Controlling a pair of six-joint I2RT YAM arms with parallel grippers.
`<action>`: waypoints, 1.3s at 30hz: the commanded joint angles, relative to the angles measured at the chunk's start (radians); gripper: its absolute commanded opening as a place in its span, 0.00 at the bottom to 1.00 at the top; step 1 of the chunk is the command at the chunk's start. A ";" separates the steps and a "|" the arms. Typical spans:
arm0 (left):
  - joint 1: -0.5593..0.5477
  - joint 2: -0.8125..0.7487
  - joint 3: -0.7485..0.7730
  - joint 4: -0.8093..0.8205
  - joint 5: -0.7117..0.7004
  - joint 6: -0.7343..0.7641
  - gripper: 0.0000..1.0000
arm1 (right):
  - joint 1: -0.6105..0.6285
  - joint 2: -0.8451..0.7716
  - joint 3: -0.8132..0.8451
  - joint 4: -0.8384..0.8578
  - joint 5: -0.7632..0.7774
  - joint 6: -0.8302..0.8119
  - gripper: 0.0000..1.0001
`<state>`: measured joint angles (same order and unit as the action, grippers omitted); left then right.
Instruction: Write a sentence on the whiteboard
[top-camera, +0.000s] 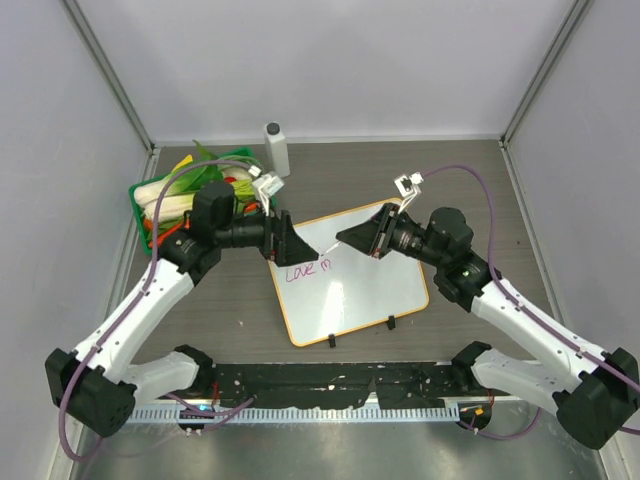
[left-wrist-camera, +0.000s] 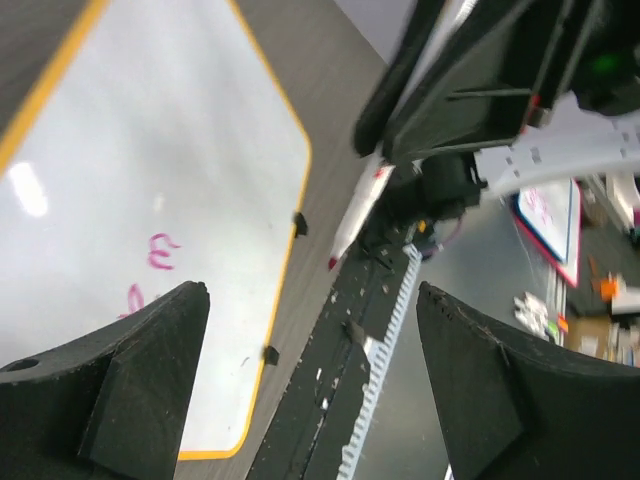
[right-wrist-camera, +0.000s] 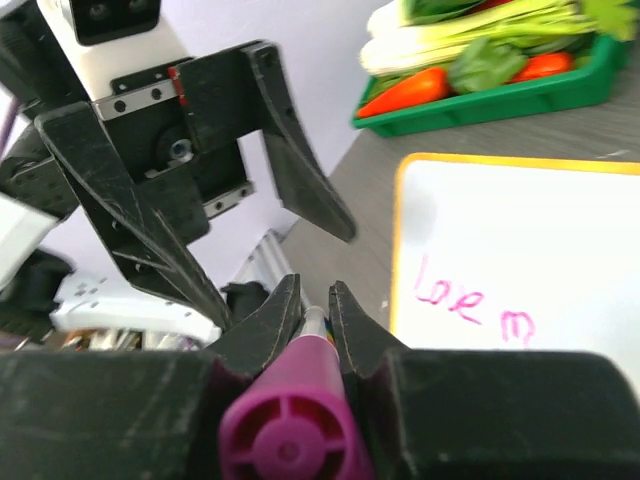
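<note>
The whiteboard (top-camera: 360, 275), white with a thin orange frame, lies flat mid-table, also in the left wrist view (left-wrist-camera: 180, 150) and the right wrist view (right-wrist-camera: 540, 240). The sentence (top-camera: 308, 268) reads "Love m" in magenta cursive near its top left corner (right-wrist-camera: 470, 305). My right gripper (top-camera: 350, 238) (right-wrist-camera: 317, 295) hovers over the board's far edge, shut on a marker (right-wrist-camera: 300, 420) with a magenta end; its white barrel (left-wrist-camera: 355, 215) points at the writing. My left gripper (top-camera: 300, 250) (left-wrist-camera: 312, 295) faces it over the same corner, open with nothing between its fingers (right-wrist-camera: 290, 150).
A green tray (top-camera: 136, 195) heaped with leeks, carrots and other vegetables stands at the back left, just behind my left arm. A white bottle (top-camera: 276, 148) stands upright behind the board. A black paint-flecked strip (top-camera: 330, 385) runs along the table's near edge. Grey walls enclose three sides.
</note>
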<state>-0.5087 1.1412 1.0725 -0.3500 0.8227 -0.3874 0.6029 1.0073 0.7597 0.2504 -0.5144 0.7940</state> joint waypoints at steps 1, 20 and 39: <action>0.099 -0.105 -0.098 0.012 -0.149 -0.088 0.87 | 0.001 -0.084 -0.016 -0.121 0.209 -0.108 0.01; 0.349 0.021 -0.316 0.218 -0.068 -0.297 0.70 | 0.000 -0.107 -0.074 -0.108 0.382 -0.179 0.02; 0.348 0.246 -0.293 0.389 -0.051 -0.263 0.05 | 0.003 -0.032 -0.112 -0.048 0.361 -0.275 0.02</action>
<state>-0.1616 1.3491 0.7422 0.0784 0.8516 -0.7307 0.6029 0.9710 0.6483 0.1349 -0.1596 0.5716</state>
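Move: The whiteboard's raised far left corner lies about 8 cm ahead of the open left gripper, 9 cm to its left and 13 cm below. The written "Love m" is some 4 cm ahead, 1 cm left and 16 cm below; the vegetable crate is about 20 cm ahead and 26 cm left, lower still. From the right hand, the blank spot beside the "m" lies roughly 2 cm ahead, 4 cm left and 14 cm down. Swing the left gripper forward and left, turning it counter-clockwise, then sink about 12 cm to the whiteboard's far left corner, tipping the hand and closing the wide-open fingers until they pinch the edge. Meanwhile lower the right hand some 8 cm towards the board, easing forward and right, turning clockwise and dipping its fingertips, still gripping the marker. ##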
